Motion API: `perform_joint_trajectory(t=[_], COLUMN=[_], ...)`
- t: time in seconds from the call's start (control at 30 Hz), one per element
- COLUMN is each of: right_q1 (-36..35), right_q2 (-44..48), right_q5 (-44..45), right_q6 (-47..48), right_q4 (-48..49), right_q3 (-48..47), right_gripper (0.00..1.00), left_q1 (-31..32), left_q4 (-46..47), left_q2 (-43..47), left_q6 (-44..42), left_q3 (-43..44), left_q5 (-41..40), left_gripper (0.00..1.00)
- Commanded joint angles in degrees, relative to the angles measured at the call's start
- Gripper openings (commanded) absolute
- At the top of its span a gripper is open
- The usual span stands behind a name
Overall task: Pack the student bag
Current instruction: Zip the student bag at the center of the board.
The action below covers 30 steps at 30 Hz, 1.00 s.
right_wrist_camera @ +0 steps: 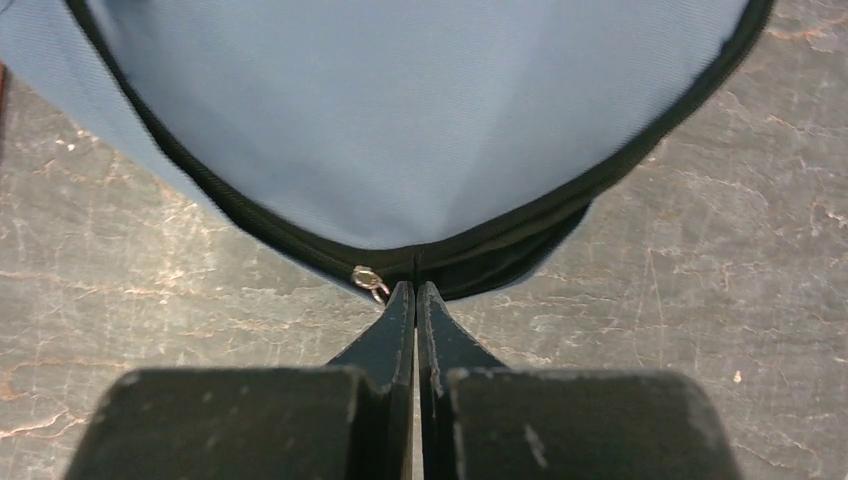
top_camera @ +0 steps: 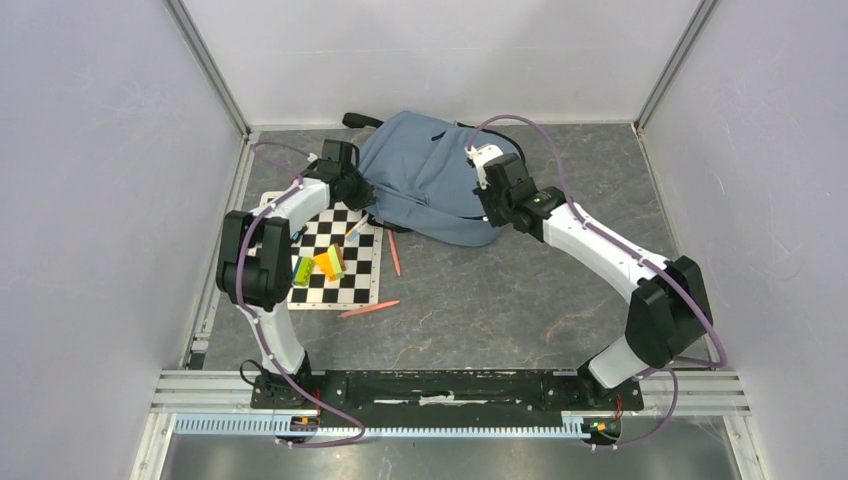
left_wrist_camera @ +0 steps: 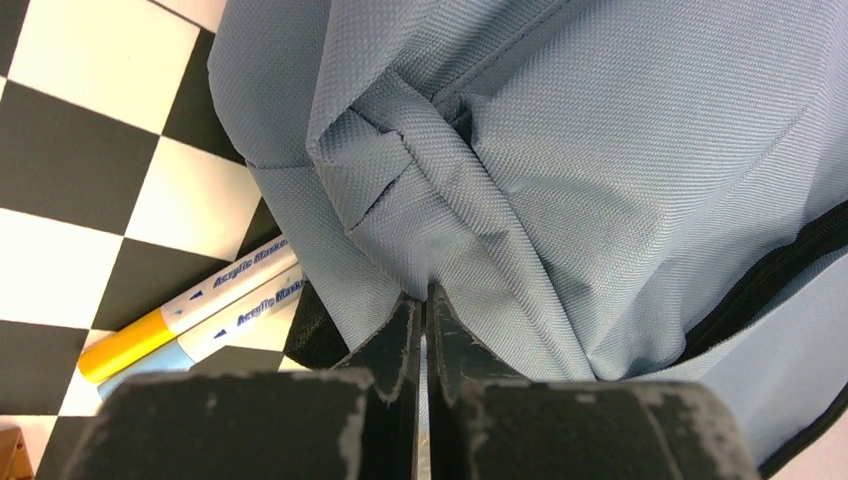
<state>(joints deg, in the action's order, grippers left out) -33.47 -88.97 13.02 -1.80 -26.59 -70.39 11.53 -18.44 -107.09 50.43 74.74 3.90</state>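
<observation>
The student bag (top_camera: 430, 175), blue-grey with dark zippers, lies at the back centre of the table. Its left corner overlaps a checkerboard. My left gripper (top_camera: 358, 196) is at that corner, shut on a bunched fold of the bag's fabric (left_wrist_camera: 400, 190); the fingertips (left_wrist_camera: 424, 292) pinch the cloth. My right gripper (top_camera: 490, 208) is at the bag's near right edge. In the right wrist view its jaws (right_wrist_camera: 415, 287) are shut at the black zipper rim (right_wrist_camera: 520, 222), and a small metal zipper ring (right_wrist_camera: 368, 280) sits just left of the tips.
A checkerboard mat (top_camera: 340, 285) lies at the left with yellow, orange and green blocks (top_camera: 325, 265) on it. Two acrylic markers (left_wrist_camera: 190, 315) lie by the bag's corner. Two orange pens (top_camera: 393, 252) (top_camera: 368, 309) lie on the grey table. White walls enclose three sides.
</observation>
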Motion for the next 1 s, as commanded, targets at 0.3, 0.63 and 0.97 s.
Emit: perform_joint_trajectory(t=[0.3, 0.63, 0.97], right_q1=[9.7, 11.2, 11.5], right_q2=[-1.5, -3.7, -3.6], right_q5=[4.0, -5.5, -5.7], right_q6=[4.9, 7.0, 6.9], right_q4=[1.9, 3.3, 5.8], right_q3=[-5.5, -10.1, -9.2], right_gripper=[0.00, 0.00, 0.00], left_q1=[-0.5, -0.2, 9.1], left_q4=[0.5, -2.4, 5.0], left_q2=[-4.1, -3.8, 8.0], left_q6=[-9.8, -16.1, -30.3], left_q3=[8.7, 16.1, 7.4], left_q5=[-8.0, -8.5, -6.4], left_gripper=[0.02, 0.78, 1.00])
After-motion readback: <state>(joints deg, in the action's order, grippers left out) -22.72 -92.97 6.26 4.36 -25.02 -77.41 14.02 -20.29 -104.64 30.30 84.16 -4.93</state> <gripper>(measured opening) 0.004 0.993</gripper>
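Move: My right hand already holds the zip's black pull cord, with the slider only about 1 cm left of my fingertips. The open stretch of zip runs forward and right round the bag's right corner, its end some 7 cm ahead and 7 cm right. My left hand still pinches the fold at the bag's near-left side; the markers lie about 6 cm back and 2 cm left of that hand, and an orange pencil 11 cm back and 5 cm right. I draw the zip pull right and forward about 7 cm with my right hand, shut on the cord, along the opening towards its end; past the corner the pull bends forward and barely left, rises a little and eases off. Meanwhile my left hand nudges forward, then opens wide, lets go of the bag fold and lifts some 7 cm, tilting up. ##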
